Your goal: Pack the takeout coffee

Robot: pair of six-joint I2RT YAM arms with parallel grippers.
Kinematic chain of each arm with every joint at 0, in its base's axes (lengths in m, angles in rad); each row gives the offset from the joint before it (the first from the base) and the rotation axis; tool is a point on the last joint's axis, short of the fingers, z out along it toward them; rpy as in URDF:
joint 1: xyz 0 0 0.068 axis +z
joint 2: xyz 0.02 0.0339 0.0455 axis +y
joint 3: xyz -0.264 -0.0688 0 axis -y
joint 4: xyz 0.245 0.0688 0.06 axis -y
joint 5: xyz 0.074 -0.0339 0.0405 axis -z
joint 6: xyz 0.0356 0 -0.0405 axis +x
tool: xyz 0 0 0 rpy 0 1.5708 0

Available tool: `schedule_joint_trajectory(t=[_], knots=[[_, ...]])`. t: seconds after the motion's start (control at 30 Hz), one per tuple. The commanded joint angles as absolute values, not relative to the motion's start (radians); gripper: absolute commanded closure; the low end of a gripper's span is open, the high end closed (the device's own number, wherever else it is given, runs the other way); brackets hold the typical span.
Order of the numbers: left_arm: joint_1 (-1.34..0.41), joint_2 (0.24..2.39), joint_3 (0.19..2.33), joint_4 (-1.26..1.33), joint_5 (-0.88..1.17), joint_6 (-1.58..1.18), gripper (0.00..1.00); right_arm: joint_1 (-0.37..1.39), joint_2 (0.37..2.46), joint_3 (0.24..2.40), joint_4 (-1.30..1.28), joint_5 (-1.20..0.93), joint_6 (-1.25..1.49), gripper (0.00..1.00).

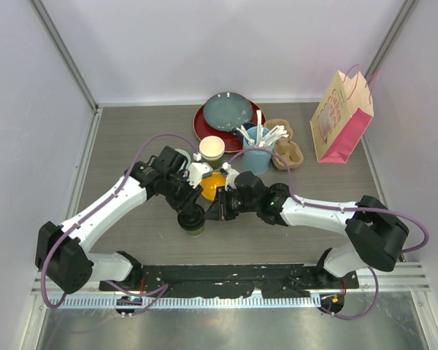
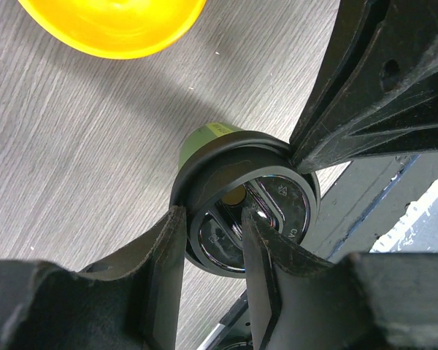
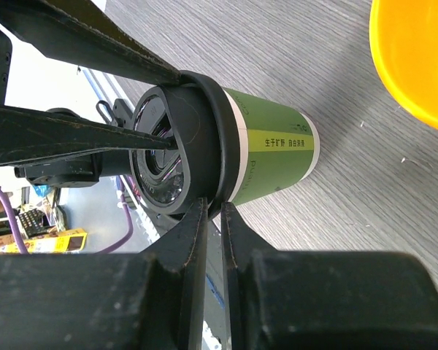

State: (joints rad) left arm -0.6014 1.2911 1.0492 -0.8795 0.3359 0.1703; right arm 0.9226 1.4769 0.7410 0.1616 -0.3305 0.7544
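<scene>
A green paper cup (image 1: 196,229) with a black lid (image 1: 193,219) stands upright on the table between my two grippers. In the left wrist view my left gripper (image 2: 213,233) is shut on the lid (image 2: 277,204): one finger sits outside its wall, the other on its top inside the raised rim. The cup's green side (image 2: 208,138) shows just behind. My right gripper (image 3: 214,211) comes in from the side, its fingers almost together and pinching the edge of the lid (image 3: 197,131) above the cup wall (image 3: 270,153). A second cup (image 1: 212,148), open and cream inside, stands further back.
A yellow bowl (image 1: 212,186) lies right behind the grippers. Further back are stacked plates (image 1: 226,113), a light-blue cup of white utensils (image 1: 257,154), a cardboard cup carrier (image 1: 286,144) and a pink paper bag (image 1: 341,117) at the right.
</scene>
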Motion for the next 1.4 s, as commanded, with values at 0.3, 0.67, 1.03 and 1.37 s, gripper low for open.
schedule_joint_trajectory(t=[0.3,0.67,1.03,1.37], knots=[[-0.606,1.290,1.088,-0.934,0.393,0.209,0.60,0.950,1.485,0.816,-0.204,-0.136,0.584,0.89],[-0.577,1.264,1.129,-0.936,0.420,0.193,0.55,0.966,1.388,0.930,-0.164,-0.176,0.529,0.74],[-0.545,1.244,1.150,-0.962,0.411,0.204,0.53,0.988,1.394,1.015,-0.176,-0.215,0.411,0.61],[-0.491,1.266,1.184,-1.005,0.434,0.212,0.57,1.016,1.384,1.038,-0.169,-0.200,0.117,0.37]])
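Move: Just back and to the right of the left hand is the middle of the cup's black lid, roughly 3 cm back, 2 cm right and 2 cm below. From the right hand it lies about 4 cm left and 1 cm back, a centimetre lower. The yellow bowl stands some 7 cm ahead of the right hand and 1 cm to its right, 7 cm lower; the other lidded cup is about 5 cm ahead and 11 cm right, 5 cm lower. Easing off the lid, both hands rise clear of the cup: the right lifts its nearly shut fingertips off the near-side rim, backs about 2 cm right, then climbs to nearly 4 cm up, rolling and tipping its fingers more steeply down, some 25 degrees in all, as they spread past half open. The left, after a small nudge right, comes free and goes up about 3 cm, its part-open fingers hardly changing. ##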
